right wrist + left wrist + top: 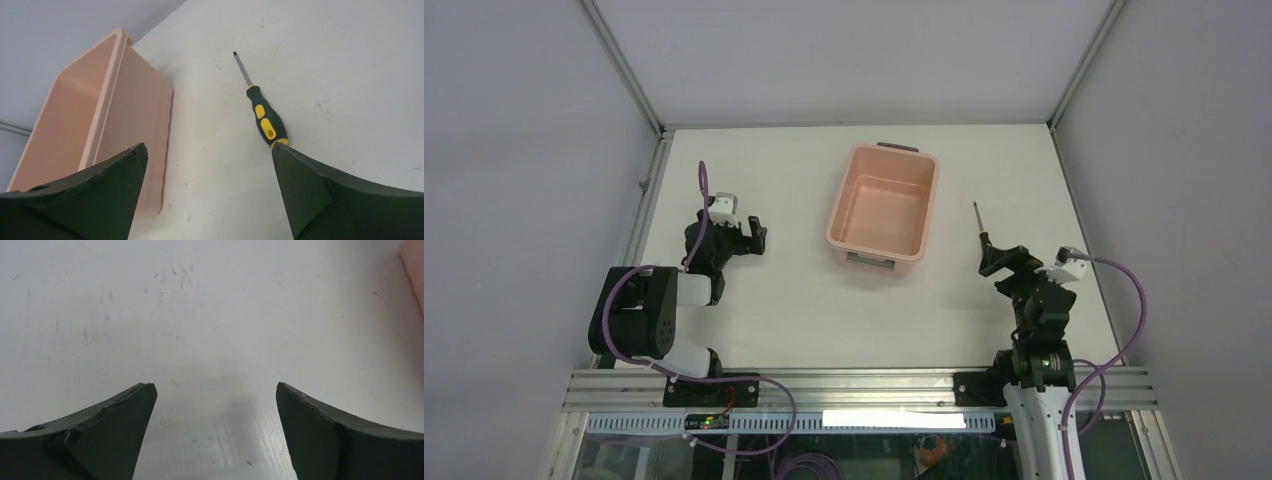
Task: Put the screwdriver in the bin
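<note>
The screwdriver (979, 222) lies flat on the white table right of the bin, shaft pointing away from me. In the right wrist view its black and yellow handle (266, 121) ends just beyond my right finger's tip. The salmon-pink bin (883, 203) stands empty at the table's middle; it also shows in the right wrist view (100, 115). My right gripper (1006, 262) is open and empty, just behind the handle end, with nothing between its fingers (207, 147). My left gripper (754, 236) is open and empty over bare table (215, 390), left of the bin.
Grey enclosure walls and aluminium frame posts (624, 65) surround the table. A sliver of the bin's edge (415, 270) shows at the far right of the left wrist view. The table's right edge (1079, 215) runs well away from the screwdriver.
</note>
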Motion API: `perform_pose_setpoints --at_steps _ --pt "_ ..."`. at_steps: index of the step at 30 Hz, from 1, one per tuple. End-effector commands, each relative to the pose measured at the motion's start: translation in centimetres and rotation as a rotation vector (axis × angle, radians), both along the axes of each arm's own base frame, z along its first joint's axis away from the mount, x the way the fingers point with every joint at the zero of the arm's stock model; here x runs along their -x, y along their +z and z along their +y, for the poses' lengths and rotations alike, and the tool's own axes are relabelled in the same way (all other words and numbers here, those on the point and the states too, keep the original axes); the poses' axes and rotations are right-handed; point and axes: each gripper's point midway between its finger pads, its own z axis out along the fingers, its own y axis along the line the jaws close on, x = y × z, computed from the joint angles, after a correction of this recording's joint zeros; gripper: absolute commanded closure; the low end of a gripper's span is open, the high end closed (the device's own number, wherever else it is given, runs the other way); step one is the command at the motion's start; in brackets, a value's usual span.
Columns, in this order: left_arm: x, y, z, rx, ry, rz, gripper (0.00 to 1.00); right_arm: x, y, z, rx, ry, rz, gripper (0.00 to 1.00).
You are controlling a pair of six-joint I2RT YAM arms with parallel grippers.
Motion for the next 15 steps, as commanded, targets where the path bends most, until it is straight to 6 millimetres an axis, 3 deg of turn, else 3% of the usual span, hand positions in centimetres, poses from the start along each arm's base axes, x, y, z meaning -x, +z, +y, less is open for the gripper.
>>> perform_pose_setpoints --at_steps 1,6,11,13,15 --pt "-1.1 2.1 0.0 -0.013 0.001 -0.080 0.01 -0.2 0.4 -0.6 -0.026 -0.047 0.018 0.01" --pt "-1.1 2.2 0.0 -0.014 0.002 -0.080 0.01 -0.3 2.9 -0.8 -0.075 -0.075 -0.015 0.01" --pt "-1.1 2.2 0.0 -0.012 0.001 -0.080 0.01 -0.2 10.2 2.6 0.054 0.162 -0.240 0.01" --pt "-1.1 2.2 0.0 -0.013 0.001 -0.080 0.01 -0.3 13.5 2.4 0.093 0.160 -0.281 0.01" --pt "-1.1 2.2 0.0 -0.013 0.001 -0.081 0.01 -1.7 14.8 1.7 0.150 0.145 -0.168 0.01"
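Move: The screwdriver lies on the table tip outward, its middle about 13 cm ahead of the open right gripper, some 3 cm to its left and roughly 14 cm below. The bin stands about 20 cm ahead and 26 cm left of that gripper, its middle around 9 cm lower. From the idle left gripper, the screwdriver is some 60 cm to the right, about level fore and aft, and 4 cm lower. Let the right gripper sink barely 1.5 cm at first, then turn it back and raise it fast, some 8 cm up from the low point, away from the screwdriver, drifting slightly left. While it climbs, tip the fingers upward by about 10 degrees and swing them a little counter-clockwise, jaws kept wide open and touching nothing. ##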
